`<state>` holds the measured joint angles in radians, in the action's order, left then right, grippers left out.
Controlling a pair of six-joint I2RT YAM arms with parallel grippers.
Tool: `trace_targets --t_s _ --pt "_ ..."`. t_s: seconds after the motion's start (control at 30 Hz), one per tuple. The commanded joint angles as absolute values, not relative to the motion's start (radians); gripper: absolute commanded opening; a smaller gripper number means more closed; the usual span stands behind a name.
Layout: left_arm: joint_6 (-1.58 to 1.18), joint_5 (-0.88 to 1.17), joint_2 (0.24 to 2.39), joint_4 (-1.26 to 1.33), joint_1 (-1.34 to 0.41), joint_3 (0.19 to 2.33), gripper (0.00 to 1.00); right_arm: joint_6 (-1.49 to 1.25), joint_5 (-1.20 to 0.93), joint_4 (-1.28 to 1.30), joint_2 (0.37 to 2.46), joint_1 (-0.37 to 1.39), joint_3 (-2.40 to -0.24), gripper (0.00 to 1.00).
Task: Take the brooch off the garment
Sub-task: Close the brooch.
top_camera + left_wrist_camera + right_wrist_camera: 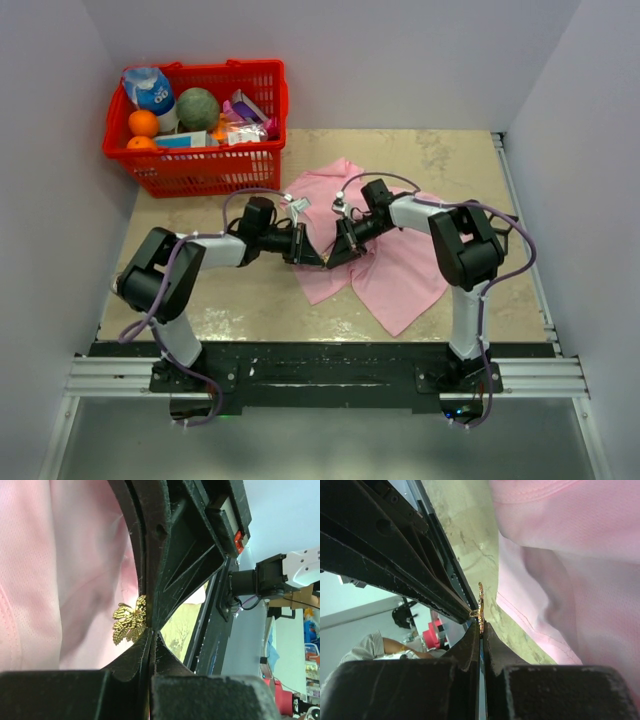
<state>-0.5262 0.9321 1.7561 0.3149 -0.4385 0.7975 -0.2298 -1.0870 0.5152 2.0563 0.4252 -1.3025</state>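
Observation:
The garment point(400, 270) is a pink T-shirt spread on the table; it fills the left of the left wrist view point(50, 580) and the right of the right wrist view point(580, 555). Both grippers meet tip to tip at the shirt's left edge. My right gripper point(481, 625) is shut on the brooch point(480, 605), seen edge-on, with a strip of table between it and the shirt's hem. My left gripper point(151, 631) is shut, its tips at the back of the gold leafy brooch point(127, 624). In the top view the brooch is a small gold spot between the fingertips.
A red basket point(200, 165) with oranges, a melon, a bottle and packets stands at the back left. White walls close in both sides. Bare table point(250, 300) lies in front of the shirt's left part.

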Motion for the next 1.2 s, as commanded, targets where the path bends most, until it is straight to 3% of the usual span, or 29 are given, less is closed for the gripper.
trace_targets --t_s 0.0,0.43,0.6,0.77,1.17 --pt "-0.471 0.899 1.790 0.291 -0.431 0.818 0.00 -0.206 -1.104 0.526 2.031 0.428 -1.279 0.00" --pt "-0.546 1.019 1.858 0.410 -0.440 0.850 0.00 -0.176 -1.118 0.554 2.172 0.423 -1.298 0.00" --pt "-0.482 0.986 1.801 0.283 -0.439 0.827 0.00 -0.175 -1.114 0.571 2.227 0.420 -1.310 0.00" --pt "-0.508 0.985 1.773 0.331 -0.446 0.752 0.00 -0.196 -1.107 0.557 2.270 0.417 -1.307 0.00" --pt "-0.485 0.965 1.897 0.267 -0.459 0.842 0.00 -0.235 -1.083 0.528 2.292 0.417 -1.281 0.00"
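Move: The brooch is pinched upright in the right fingertips, about 1 cm to the left of the right hand point and level with it. From the left hand it lies some 1 cm ahead and 2 cm to the right, at the closed fingertips. The garment's loose flap lies below both hands, roughly 5 cm back of the left hand and 8 cm lower; the garment's middle is about 12 cm to the left hand's right and 4 cm ahead, as low. Sink the right gripper about 5.5 cm with a slight draw back, tipping its wrist down a little, then hold it there with the brooch still pinched. Bring the shut left gripper down in two steps, nearly 4 cm in all, drawing it back about 2 cm between them, so its tips come free of the brooch's pin side and stay close by. ##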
